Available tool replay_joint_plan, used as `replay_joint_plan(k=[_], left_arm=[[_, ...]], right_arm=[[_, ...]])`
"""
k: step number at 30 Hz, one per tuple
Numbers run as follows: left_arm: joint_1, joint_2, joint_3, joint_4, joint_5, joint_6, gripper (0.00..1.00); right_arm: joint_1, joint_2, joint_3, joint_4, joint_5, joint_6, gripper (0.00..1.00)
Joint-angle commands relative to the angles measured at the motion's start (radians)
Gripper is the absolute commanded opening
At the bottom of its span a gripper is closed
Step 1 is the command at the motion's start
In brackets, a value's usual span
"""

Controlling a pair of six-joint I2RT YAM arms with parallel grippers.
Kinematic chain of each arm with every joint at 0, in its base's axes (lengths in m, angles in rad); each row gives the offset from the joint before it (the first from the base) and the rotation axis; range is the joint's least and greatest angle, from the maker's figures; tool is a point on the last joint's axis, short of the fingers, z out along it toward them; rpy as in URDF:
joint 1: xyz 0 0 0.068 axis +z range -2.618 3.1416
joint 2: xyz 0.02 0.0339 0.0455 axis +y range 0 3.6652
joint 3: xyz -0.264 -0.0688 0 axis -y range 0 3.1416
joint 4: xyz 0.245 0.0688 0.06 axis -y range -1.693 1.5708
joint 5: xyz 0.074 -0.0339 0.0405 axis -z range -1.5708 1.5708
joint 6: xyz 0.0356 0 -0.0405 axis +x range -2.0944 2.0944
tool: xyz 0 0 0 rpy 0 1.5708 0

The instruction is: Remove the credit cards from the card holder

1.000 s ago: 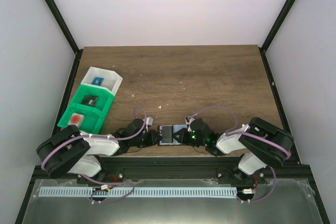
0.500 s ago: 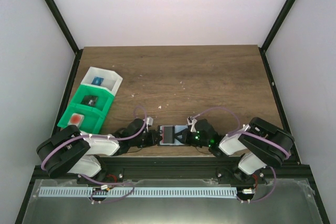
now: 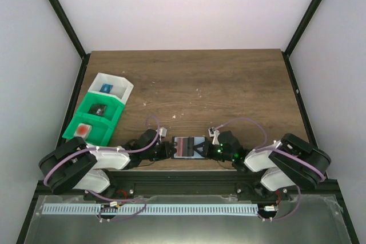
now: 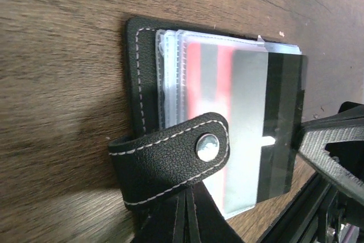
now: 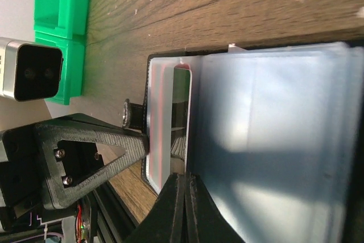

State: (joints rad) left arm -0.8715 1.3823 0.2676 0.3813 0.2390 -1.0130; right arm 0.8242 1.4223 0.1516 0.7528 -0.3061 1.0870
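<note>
The black card holder lies open near the table's front edge, between my two grippers. In the left wrist view its stitched black cover holds clear sleeves with a reddish credit card inside. My left gripper is shut on the holder's snap strap. A grey credit card with a dark stripe sticks out to the right, partly drawn from the sleeves. My right gripper is shut on that card's edge. From above, the left gripper and right gripper flank the holder.
A green bin and a white bin stand at the left side of the table, with small items inside. The black frame rail runs just in front of the grippers. The green bin also shows in the right wrist view.
My right gripper has drawn back to the right with the card, sliding it partway out; a reddish card now shows in the holder. The left gripper has stayed put on the strap.
</note>
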Motion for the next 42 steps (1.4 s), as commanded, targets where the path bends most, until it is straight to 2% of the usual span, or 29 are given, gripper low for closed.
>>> replay_joint_plan(k=[1, 3, 8, 11, 15, 21, 25, 28, 31, 34, 38, 42], left_arm=[[-0.006, -0.016, -0.011, -0.145, -0.032, 0.010, 0.00], [-0.006, -0.042, 0.001, -0.159, -0.031, 0.007, 0.06], [-0.006, -0.133, 0.050, -0.157, 0.017, 0.003, 0.32], [-0.010, -0.197, 0.102, -0.193, 0.018, 0.057, 0.40], [-0.021, -0.281, 0.154, -0.210, 0.015, 0.304, 0.40], [-0.150, -0.502, 0.161, -0.128, 0.027, 0.869, 0.39], [-0.199, -0.531, 0.229, -0.240, -0.003, 1.106, 0.40], [-0.220, -0.497, 0.283, -0.343, 0.036, 1.258, 0.41], [-0.260, -0.474, 0.318, -0.425, -0.043, 1.374, 0.41], [-0.271, -0.486, 0.312, -0.426, -0.118, 1.440, 0.42], [-0.271, -0.546, 0.265, -0.380, -0.105, 1.532, 0.45], [-0.271, -0.561, 0.255, -0.403, -0.133, 1.582, 0.47]], right_arm=[[-0.028, -0.087, -0.029, -0.084, 0.009, -0.035, 0.00], [-0.028, -0.142, -0.036, -0.135, 0.020, -0.042, 0.00], [-0.030, -0.323, -0.030, -0.295, 0.032, -0.057, 0.00], [-0.031, -0.443, -0.009, -0.448, 0.065, -0.048, 0.01], [-0.033, -0.596, 0.023, -0.597, 0.061, 0.035, 0.00], [-0.034, -0.699, 0.117, -0.676, 0.032, 0.213, 0.01], [-0.034, -0.700, 0.153, -0.623, -0.009, 0.315, 0.01], [-0.034, -0.692, 0.155, -0.569, -0.030, 0.389, 0.00], [-0.034, -0.683, 0.159, -0.524, -0.046, 0.432, 0.01], [-0.034, -0.680, 0.180, -0.530, -0.057, 0.435, 0.01], [-0.034, -0.707, 0.167, -0.535, -0.043, 0.457, 0.00], [-0.034, -0.722, 0.137, -0.490, -0.052, 0.495, 0.01]])
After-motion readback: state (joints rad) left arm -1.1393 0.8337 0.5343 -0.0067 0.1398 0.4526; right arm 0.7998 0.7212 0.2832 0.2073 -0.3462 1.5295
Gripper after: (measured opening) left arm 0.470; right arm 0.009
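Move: The black credit card pokes out of its pocket, its middle about 2 cm left of the right gripper, 1 cm ahead and 1 cm below. The open card holder is centred some 1 cm left of that gripper, level with it front to back and 3 cm below. From the left gripper, which is shut on the holder's strap right at its tips, the card lies about 6 cm to the right and 1 cm ahead at nearly the same height, and the holder's middle 7 cm right, 1 cm ahead and 1 cm below. Keep the right gripper's pinch on the card's edge and draw it a few centimetres right, then lift it about 14 cm clear of the holder, easing slightly back left. Meanwhile open the left gripper about halfway to let go of the strap, raise it some 20 cm and bring it back and right, rolling it roughly a quarter turn until its open fingers point right, nearly level, beside the raised card. ##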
